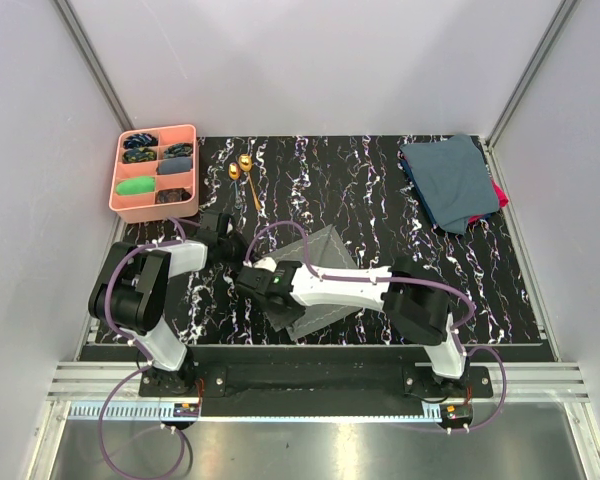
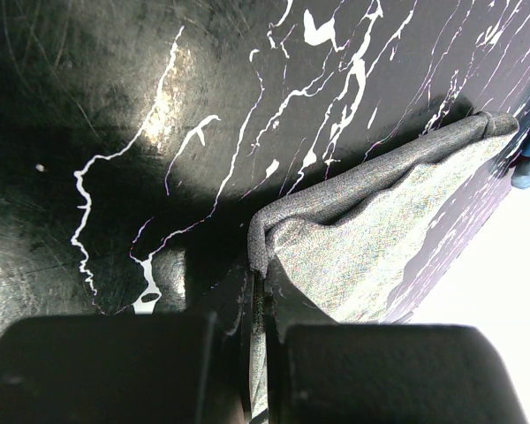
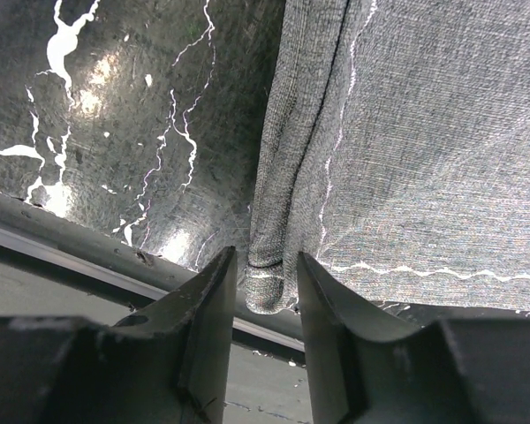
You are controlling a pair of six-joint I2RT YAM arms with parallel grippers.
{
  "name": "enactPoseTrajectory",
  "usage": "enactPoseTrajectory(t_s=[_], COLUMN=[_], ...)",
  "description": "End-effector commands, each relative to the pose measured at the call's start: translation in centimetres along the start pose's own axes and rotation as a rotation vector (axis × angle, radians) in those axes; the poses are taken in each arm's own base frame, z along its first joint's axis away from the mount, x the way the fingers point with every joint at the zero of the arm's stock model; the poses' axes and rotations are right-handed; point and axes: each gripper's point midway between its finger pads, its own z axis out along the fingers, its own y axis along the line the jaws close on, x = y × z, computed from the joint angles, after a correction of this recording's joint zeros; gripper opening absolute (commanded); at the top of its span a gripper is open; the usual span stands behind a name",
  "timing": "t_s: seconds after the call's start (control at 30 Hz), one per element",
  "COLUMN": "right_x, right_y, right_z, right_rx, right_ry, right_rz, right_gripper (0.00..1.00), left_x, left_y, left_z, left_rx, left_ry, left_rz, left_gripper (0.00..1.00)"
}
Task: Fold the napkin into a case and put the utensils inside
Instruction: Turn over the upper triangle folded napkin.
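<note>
The grey napkin lies partly folded on the marbled black table, between the two arms. My left gripper is shut on its left edge; in the left wrist view the cloth runs pinched between the jaws and is drawn up off the table. My right gripper is at the napkin's near corner. In the right wrist view a folded hem of the napkin sits between the open jaws, with a gap on each side. Two gold utensils lie at the back left, apart from both grippers.
A pink compartment tray with small items stands at the back left. A pile of dark blue-teal cloths lies at the back right. The table's front edge and metal rail run just below the right gripper.
</note>
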Motion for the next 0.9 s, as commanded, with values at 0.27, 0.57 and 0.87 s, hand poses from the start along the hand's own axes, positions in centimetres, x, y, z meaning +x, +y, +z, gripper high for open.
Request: enactPoseTrajectory(t_s=[0.27,0.57,0.87], right_x=[1.3,3.2,3.5], right_y=[0.1,-0.6,-2.6], right_z=[1.5,3.8,4.7], right_rx=[0.029,0.067,0.165], right_ry=[0.022,0.082,0.07], right_rz=[-0.031,-0.057,-0.08], right_gripper=[0.38,0.38,0.04], left_x=[-0.5,-0.4,-0.5], left_y=[-0.6,-0.4,-0.8], left_z=[0.0,0.1,-0.1], left_rx=[0.024,0.02,0.041], left_ry=[-0.028,-0.027,-0.034], left_rz=[0.018,0.018,0.024], left_gripper=[0.0,0.0,0.0])
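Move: The near corner of the napkin, where its folded left edge ends, lies almost straight below the right hand, about 3 cm down and 1 cm to its right. From there the folded edge runs to the napkin's left corner, 15 cm ahead and 9 cm left of the right hand; the far corner is some 23 cm ahead and 10 cm right, the table's front edge about 4 cm back. From the left hand, the near corner lies roughly 15 cm back and 9 cm right. The near end of the napkin's folded edge is pinched by the right hand: it sinks about 2.5 cm with its fingers part open astride the edge, drifting slightly right, then draws them nearly shut on the fold just short of its end. Meanwhile the left hand stays in place, shut, keeping its pinch on the left corner. ##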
